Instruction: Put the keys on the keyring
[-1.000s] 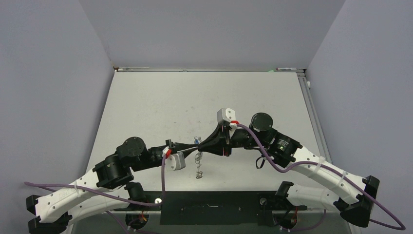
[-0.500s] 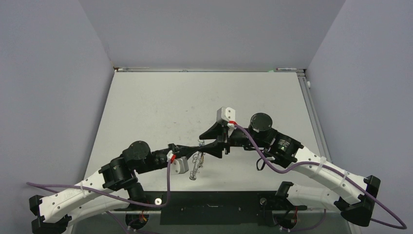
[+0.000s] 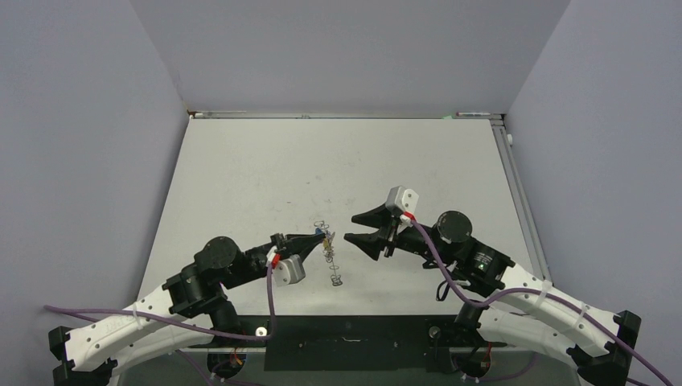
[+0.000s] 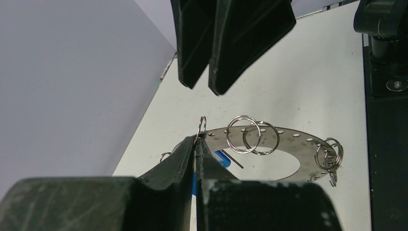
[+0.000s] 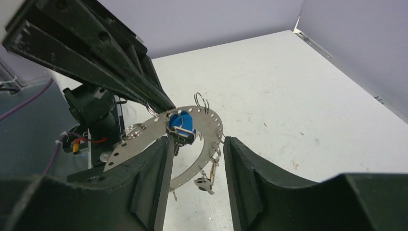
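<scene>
The keyring (image 4: 293, 143) is a flat grey metal loop with holes round its rim, and several small split rings (image 4: 250, 134) hang from it. My left gripper (image 4: 199, 140) is shut on its edge and holds it above the table. From above, the keyring (image 3: 329, 256) shows edge-on at the left gripper (image 3: 322, 239). A blue-tagged key (image 5: 182, 122) and a bare silver key (image 5: 204, 184) hang on the keyring (image 5: 144, 136). My right gripper (image 5: 197, 144) is open, with nothing between its fingers, just short of the ring. The right gripper (image 3: 352, 228) stands slightly right of the keyring.
The pale table (image 3: 265, 177) is walled on three sides. A black base plate (image 3: 354, 342) runs along the near edge between the arm bases. A small wire ring (image 3: 321, 224) hangs from the keyring just behind the left fingertips.
My right gripper has opened and drawn back to the right, away from the keyring. My left gripper has stayed shut on the ring, and its arm has shifted slightly.
</scene>
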Available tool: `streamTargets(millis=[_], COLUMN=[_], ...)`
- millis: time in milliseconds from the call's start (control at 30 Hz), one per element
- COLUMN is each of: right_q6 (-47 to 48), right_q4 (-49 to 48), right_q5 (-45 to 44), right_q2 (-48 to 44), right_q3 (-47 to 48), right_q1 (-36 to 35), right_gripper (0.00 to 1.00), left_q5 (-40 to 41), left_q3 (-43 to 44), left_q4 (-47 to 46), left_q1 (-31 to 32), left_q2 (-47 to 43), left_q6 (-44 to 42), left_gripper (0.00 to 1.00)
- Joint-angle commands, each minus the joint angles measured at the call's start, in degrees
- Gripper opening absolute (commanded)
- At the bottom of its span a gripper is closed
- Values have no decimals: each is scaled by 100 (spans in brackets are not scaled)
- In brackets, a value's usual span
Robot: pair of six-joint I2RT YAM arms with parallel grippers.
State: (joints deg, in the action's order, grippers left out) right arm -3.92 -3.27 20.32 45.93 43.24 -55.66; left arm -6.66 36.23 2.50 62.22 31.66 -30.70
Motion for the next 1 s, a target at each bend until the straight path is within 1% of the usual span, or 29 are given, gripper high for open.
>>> streamTargets(millis=[0,100,333,800,867,967], right_q6=[-115,-133,-165,-366,-402,-452], right_q4=[-922,-1207,-1481,-2149,-2161,-2215], right_q5=[164,336,438,104,43,8], right_q2=[-11,67,483,825,878,921], right_q3=[-386,-528,-500,-666,-675,-702], right_q1=[-75,-110,-259,-403,-409,-422], right_gripper=[43,43,44,45,44,39], left_q5=[7,-15,-19,-94,-106,-117], left_q3=[64,60,42,25,11,6], left_q4=[-677,-675,-770,-998,-1034,-1065], left_q1=[-32,-34,-34,-33,-40,-43], left_q2=[-107,-129,-102,1,7,6], left_q6=[76,118,271,420,445,471], left_gripper=[0,0,0,0,0,0])
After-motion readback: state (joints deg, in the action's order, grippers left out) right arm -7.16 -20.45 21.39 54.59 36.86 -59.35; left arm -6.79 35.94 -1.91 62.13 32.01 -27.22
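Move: The blue tag with its key hangs about 6 cm to the right hand's left, some 3 cm lower and 1 cm back. The metal keyring it hangs on is centred about 5 cm back, 6 cm left and 5 cm below the right hand; a silver key dangles level with the hand fore and aft, 6 cm left and 10 cm down. From the left hand, the tag lies about 3 cm below and 1 cm ahead. The blue tag and key are what the right hand goes for: its half-open fingers first sink about 3 cm, then reach some 4 cm left towards them, easing back slightly, until the tag shows between the fingertips. The fingers don't shut on it. The left hand keeps its pinch on the small ring at the keyring's edge and lifts it about 1.5 cm. ##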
